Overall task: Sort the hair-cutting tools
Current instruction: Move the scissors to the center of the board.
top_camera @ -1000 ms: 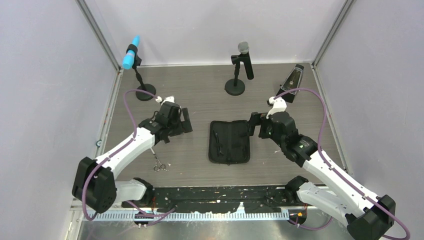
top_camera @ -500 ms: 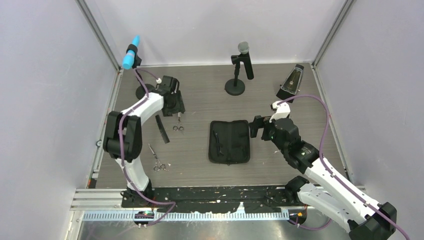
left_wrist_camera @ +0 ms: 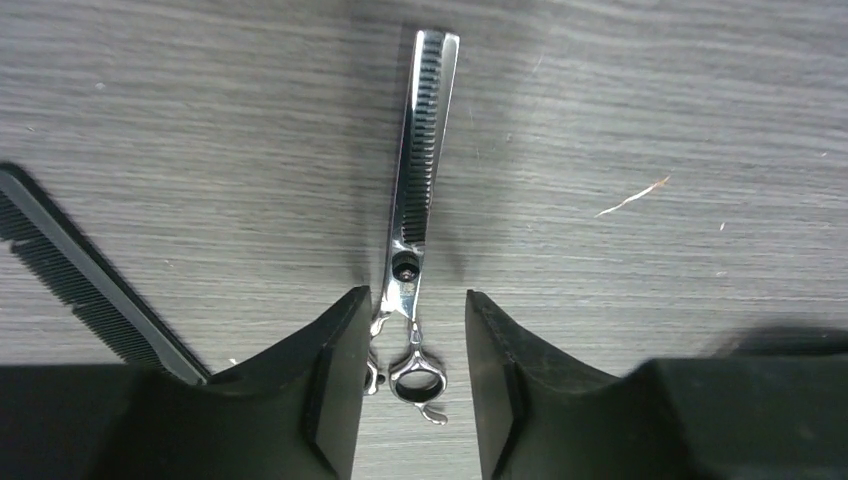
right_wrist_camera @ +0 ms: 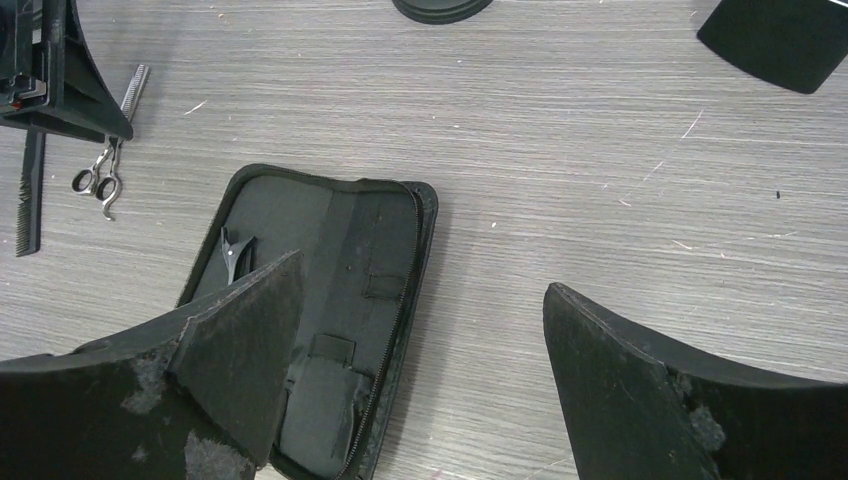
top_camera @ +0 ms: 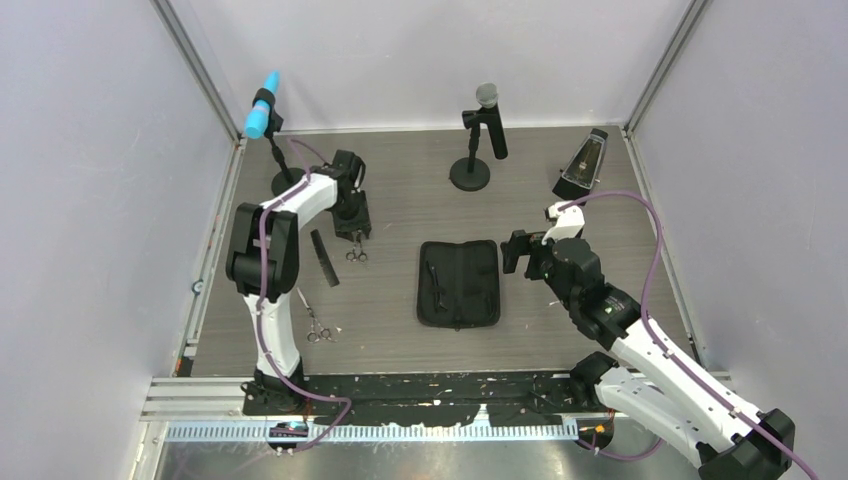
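Silver toothed scissors point(left_wrist_camera: 420, 150) lie flat on the table, blades pointing away from my left wrist camera. My left gripper point(left_wrist_camera: 414, 330) is low over them, jaws part-way in on either side of the finger rings; the left finger looks to touch a ring and a gap shows on the right. From above, this gripper point(top_camera: 352, 230) sits just behind the scissors point(top_camera: 356, 254), with the black comb point(top_camera: 324, 258) to their left. A second pair of scissors point(top_camera: 315, 325) lies nearer the front. My right gripper point(right_wrist_camera: 424, 275) hangs open and empty over the right edge of the open black case point(right_wrist_camera: 330, 300), which holds a black hair clip point(right_wrist_camera: 233, 255).
A blue-headed microphone point(top_camera: 262, 105) stands at the back left, close behind my left arm. A grey-headed microphone point(top_camera: 487, 120) on a round base point(top_camera: 470, 175) stands at the back centre. A black wedge-shaped object point(top_camera: 582, 165) sits back right. Walls close in on three sides.
My left arm has swung back, uncovering the comb and scissors. Its gripper has come down over the toothed scissors and its jaws have narrowed. The right gripper shifted only slightly.
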Robot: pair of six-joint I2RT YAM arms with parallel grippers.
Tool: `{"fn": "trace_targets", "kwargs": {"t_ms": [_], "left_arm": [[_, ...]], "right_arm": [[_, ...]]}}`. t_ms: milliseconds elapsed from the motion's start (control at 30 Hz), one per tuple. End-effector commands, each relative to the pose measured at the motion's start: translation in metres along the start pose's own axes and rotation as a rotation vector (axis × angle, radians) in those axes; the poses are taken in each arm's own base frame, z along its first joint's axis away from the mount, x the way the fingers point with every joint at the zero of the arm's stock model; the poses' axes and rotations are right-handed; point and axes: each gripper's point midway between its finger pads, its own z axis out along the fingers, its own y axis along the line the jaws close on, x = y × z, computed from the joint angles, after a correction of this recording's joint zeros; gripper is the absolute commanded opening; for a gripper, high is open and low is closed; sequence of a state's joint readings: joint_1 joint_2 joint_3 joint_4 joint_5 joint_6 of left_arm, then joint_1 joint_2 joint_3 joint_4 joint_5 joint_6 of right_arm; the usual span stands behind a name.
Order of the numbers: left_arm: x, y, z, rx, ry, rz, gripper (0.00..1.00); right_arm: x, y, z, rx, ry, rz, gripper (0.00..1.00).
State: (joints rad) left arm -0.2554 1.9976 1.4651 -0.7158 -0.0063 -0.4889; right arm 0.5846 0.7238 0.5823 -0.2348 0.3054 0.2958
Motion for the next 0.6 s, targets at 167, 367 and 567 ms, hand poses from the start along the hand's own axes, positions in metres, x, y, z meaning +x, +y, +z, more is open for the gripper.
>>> {"fn": "trace_targets", "kwargs": {"t_ms": [167,367,567], "left_arm": [[0.051,-0.004,-0.001,0.013,0.119,0.051,0.23],[0.104,-0.009,-0.014,-0.008,0.163,0.145,0.14],[0.181,-0.025,-0.033,0.019,0.223,0.262,0.14]], "right_arm": [[-0.013,0.001,0.001,-0.005,-0.058,0.018,0.96],[-0.015,0.003,-0.002,-0.018,-0.068,0.026,0.96],[-0.017,0.004,-0.006,-0.03,-0.077,0.035,0.96]]}}
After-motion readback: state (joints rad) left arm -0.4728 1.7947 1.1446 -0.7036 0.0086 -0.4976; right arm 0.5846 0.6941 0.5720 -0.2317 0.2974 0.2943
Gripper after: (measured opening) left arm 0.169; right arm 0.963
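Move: The toothed thinning scissors lie almost directly beneath the left hand's open fingers, about 2 cm down, their middle 1 cm back and level sideways. The comb is some 8 cm left and 6 cm back of that hand; the open black case is about 22 cm right and 13 cm back. From the idle right hand, these scissors lie roughly 12 cm ahead, 33 cm left and 17 cm below. The left hand sinks slightly, pinches the scissors just behind the pivot and drags them back 11 cm and rightward. ##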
